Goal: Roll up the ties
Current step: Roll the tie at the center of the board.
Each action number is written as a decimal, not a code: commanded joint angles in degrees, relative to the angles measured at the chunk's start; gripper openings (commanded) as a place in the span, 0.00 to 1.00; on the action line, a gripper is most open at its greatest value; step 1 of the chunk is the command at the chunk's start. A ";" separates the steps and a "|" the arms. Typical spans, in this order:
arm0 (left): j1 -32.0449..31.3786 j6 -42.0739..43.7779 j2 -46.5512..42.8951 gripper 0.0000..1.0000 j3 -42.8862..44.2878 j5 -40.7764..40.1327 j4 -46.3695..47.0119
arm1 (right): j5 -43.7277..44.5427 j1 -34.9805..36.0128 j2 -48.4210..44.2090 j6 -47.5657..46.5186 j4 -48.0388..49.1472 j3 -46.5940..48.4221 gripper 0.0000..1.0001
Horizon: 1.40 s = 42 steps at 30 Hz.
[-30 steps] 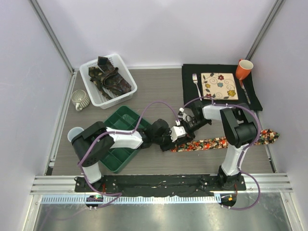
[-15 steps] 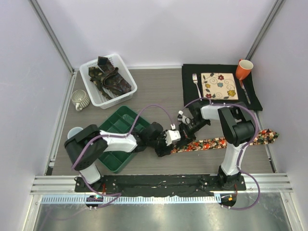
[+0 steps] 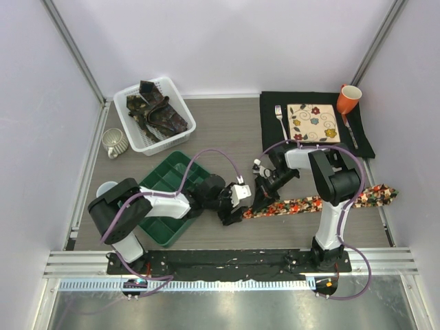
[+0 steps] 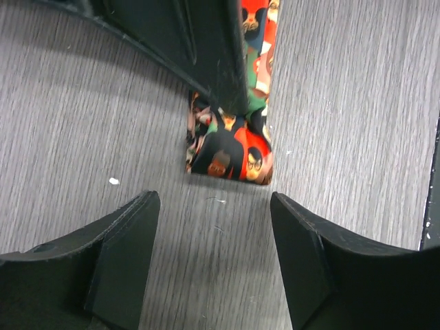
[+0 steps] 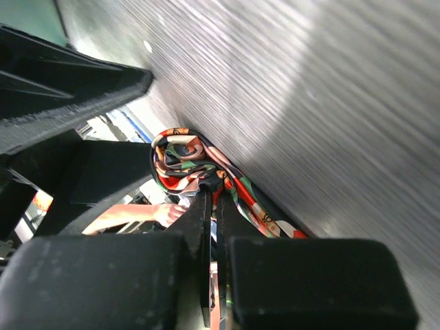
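Observation:
A red-orange floral tie [image 3: 323, 201] lies stretched along the table's near right side. Its left end is folded over [image 4: 230, 148] and sits just beyond my left gripper [image 4: 213, 206], which is open and empty and apart from the cloth. My right gripper [image 5: 214, 189] is shut on that folded end [image 5: 180, 161], its tips pinching the fabric against the table. In the top view the left gripper [image 3: 230, 208] and the right gripper [image 3: 259, 199] meet at the tie's left end. Dark patterned ties [image 3: 158, 110] lie heaped in a white basket [image 3: 134, 134].
A green compartment tray [image 3: 168, 180] lies under the left arm. A grey mug [image 3: 113, 142] and a pale cup [image 3: 105, 190] stand at the left. On a black mat [image 3: 271, 103] at the back right are a floral square plate [image 3: 313, 122], a fork [image 3: 280, 118] and an orange mug [image 3: 348, 98].
My left gripper has opened and drawn back to the left, off the tie's end. My right gripper has shut on that folded end.

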 commanded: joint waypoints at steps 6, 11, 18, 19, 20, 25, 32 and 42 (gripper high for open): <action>-0.10 6.42 -3.55 0.68 -3.78 1.42 3.94 | -2.65 4.10 4.88 4.37 14.58 -0.63 0.01; -0.01 6.69 -3.11 0.68 -5.10 1.42 5.25 | -3.45 4.46 5.15 2.88 16.25 -2.38 0.01; 0.34 8.36 -2.14 0.47 -4.14 2.39 5.08 | -1.43 3.84 4.53 1.04 13.97 -3.18 0.01; 0.25 8.45 -2.58 0.45 -3.96 3.61 4.56 | -1.26 3.67 4.53 1.03 13.79 -3.18 0.01; 0.25 8.36 -3.63 0.43 -3.53 4.14 4.38 | -0.73 3.49 4.71 1.03 13.53 -3.18 0.01; -0.36 6.61 -3.82 0.43 -0.37 4.59 3.06 | -0.38 3.49 5.59 1.47 13.26 -2.83 0.01; -1.86 2.91 1.71 0.46 6.84 2.75 3.59 | -0.99 3.49 6.03 1.56 13.35 -2.47 0.01; -1.51 4.67 3.93 0.52 4.13 0.01 0.86 | -1.96 3.32 5.77 1.74 13.26 -1.86 0.01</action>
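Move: The rolled end of the tie lies about 4 cm to the right of the open left fingers, level with them front to back and about 1 cm lower. The green tray's middle is some 22 cm to the left of that hand and 3 cm farther out. The shut right fingers already grip the tie beside the roll, whose middle is about 2 cm to their left and 1 cm nearer the base. From the right hand, the tie's far end lies roughly 38 cm right and 3 cm ahead, and the fork 8 cm right and 28 cm ahead, all near table height. Leftward along the table, the right hand drags the pinched tie about 4 cm towards the left gripper, tilting some 10 degrees, then holds almost still with its fingers shut. The left hand first backs off a centimetre leftward, partly closes its fingers across the roll, then lifts slightly and travels about 3.5 cm right towards the right fingertips, sinking again at the end. ##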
